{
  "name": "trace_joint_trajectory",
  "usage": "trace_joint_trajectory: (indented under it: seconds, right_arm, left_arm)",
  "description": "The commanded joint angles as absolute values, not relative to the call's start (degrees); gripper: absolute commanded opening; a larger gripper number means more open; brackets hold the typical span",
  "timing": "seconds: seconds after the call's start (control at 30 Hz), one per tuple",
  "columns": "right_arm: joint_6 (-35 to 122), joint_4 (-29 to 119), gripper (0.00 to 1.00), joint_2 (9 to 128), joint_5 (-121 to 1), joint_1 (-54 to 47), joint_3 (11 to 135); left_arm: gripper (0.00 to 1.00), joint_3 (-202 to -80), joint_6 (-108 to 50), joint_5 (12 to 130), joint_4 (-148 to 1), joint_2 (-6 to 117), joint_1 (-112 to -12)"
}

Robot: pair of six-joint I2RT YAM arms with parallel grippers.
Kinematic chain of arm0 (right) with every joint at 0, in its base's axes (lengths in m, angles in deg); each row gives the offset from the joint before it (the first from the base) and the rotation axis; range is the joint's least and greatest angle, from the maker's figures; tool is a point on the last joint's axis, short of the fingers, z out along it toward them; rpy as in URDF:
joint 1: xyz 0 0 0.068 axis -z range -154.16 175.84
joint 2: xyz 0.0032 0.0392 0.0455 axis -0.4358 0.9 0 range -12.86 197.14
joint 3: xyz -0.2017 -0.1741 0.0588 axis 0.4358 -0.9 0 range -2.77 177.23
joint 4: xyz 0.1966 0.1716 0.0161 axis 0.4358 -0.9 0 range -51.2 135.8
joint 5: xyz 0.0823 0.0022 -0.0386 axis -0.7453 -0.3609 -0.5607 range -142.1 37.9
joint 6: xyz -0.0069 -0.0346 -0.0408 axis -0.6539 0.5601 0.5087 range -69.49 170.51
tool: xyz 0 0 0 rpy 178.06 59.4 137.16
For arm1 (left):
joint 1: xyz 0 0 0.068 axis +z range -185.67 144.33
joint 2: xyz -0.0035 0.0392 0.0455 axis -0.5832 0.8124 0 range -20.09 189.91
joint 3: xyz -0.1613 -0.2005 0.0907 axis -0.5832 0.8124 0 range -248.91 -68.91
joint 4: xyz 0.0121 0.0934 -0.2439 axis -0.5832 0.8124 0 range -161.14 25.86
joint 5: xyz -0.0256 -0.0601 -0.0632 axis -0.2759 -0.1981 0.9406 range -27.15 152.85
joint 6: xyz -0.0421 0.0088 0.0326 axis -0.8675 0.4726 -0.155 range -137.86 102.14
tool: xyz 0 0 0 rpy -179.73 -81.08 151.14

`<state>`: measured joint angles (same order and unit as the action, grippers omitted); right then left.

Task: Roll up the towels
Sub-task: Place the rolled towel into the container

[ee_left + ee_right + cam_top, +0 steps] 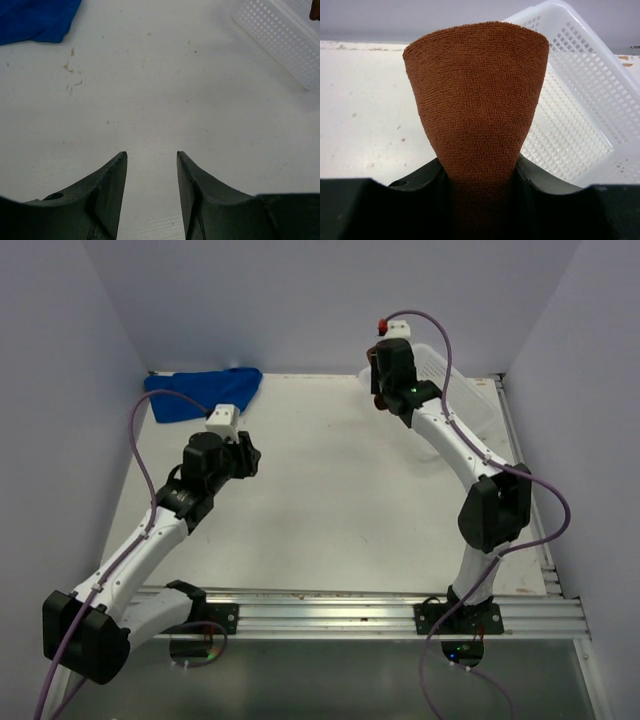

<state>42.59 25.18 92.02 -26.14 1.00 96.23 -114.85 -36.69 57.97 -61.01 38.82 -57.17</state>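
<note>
The bright blue towel [203,392] lies crumpled at the table's back left corner; its edge shows in the left wrist view [35,20]. My left gripper [250,455] [151,155] hovers open over bare table, right of and nearer than the blue towel, with nothing between its fingers. The rust-brown towel [477,90] is a thick bundle that flares out above the jaws of my right gripper [477,167], which is shut on it. In the top view that gripper [386,337] is raised at the back right, by the basket, with a bit of brown towel [383,328] showing.
A white plastic mesh basket [470,390] [285,35] [580,100] sits tilted at the back right, just right of the held towel. Walls close the table at back and sides. A metal rail [350,605] with the arm bases runs along the near edge.
</note>
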Motion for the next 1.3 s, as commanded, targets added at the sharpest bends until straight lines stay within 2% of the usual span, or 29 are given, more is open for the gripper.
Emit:
trace_joint_trajectory:
  seconds: [0.0,0.23,0.4,0.63,0.9,1.03,1.27]
  right_arm:
    - [43.22,24.97,0.0,96.03,-26.26,4.29,101.11]
    - [38.14,32.69,0.0,100.95,-24.06,9.13,101.12]
    - [34.97,32.97,0.01,105.52,-25.46,13.43,102.53]
    - [28.37,35.86,0.05,106.67,-29.07,18.19,95.86]
    - [24.06,34.91,0.08,107.55,-32.5,21.97,89.96]
    - [23.88,30.09,0.08,108.43,-30.4,22.67,90.39]
    - [23.8,26.29,0.19,109.13,-31.17,24.52,89.08]
  left_arm:
    - [0.49,-115.49,-34.91,60.66,-65.69,40.28,-56.94]
    - [0.49,-115.32,-34.82,61.27,-65.86,42.83,-57.03]
    - [0.49,-115.67,-34.82,62.41,-66.3,44.42,-57.21]
    - [0.49,-115.94,-34.73,62.59,-66.39,46.17,-57.56]
    - [0.49,-116.2,-34.56,63.91,-66.48,46.62,-58.52]
    - [0.49,-116.11,-34.64,64.08,-66.48,46.62,-58.79]
    - [0.49,-116.02,-34.73,64.96,-66.48,46.35,-58.96]
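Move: My right hand already holds the rolled brown towel up high. The container's middle lies about 10 cm ahead of this hand, some 16 cm to its right and roughly 22 cm below. The blue towel lies flat some 48 cm to this hand's left and 12 cm farther out, about 26 cm down. From my empty left hand, the container is about 28 cm ahead, 48 cm to the right and 17 cm lower. I swing my right hand about 18 cm right and sink it roughly 20 cm, down into the near part of the container, reaching forward at first and then easing back a little. The fingers keep their grip on the rolled towel while the wrist turns clockwise nearly 30 degrees and tips farther down. My left hand drifts slightly right and down, holding nothing. ##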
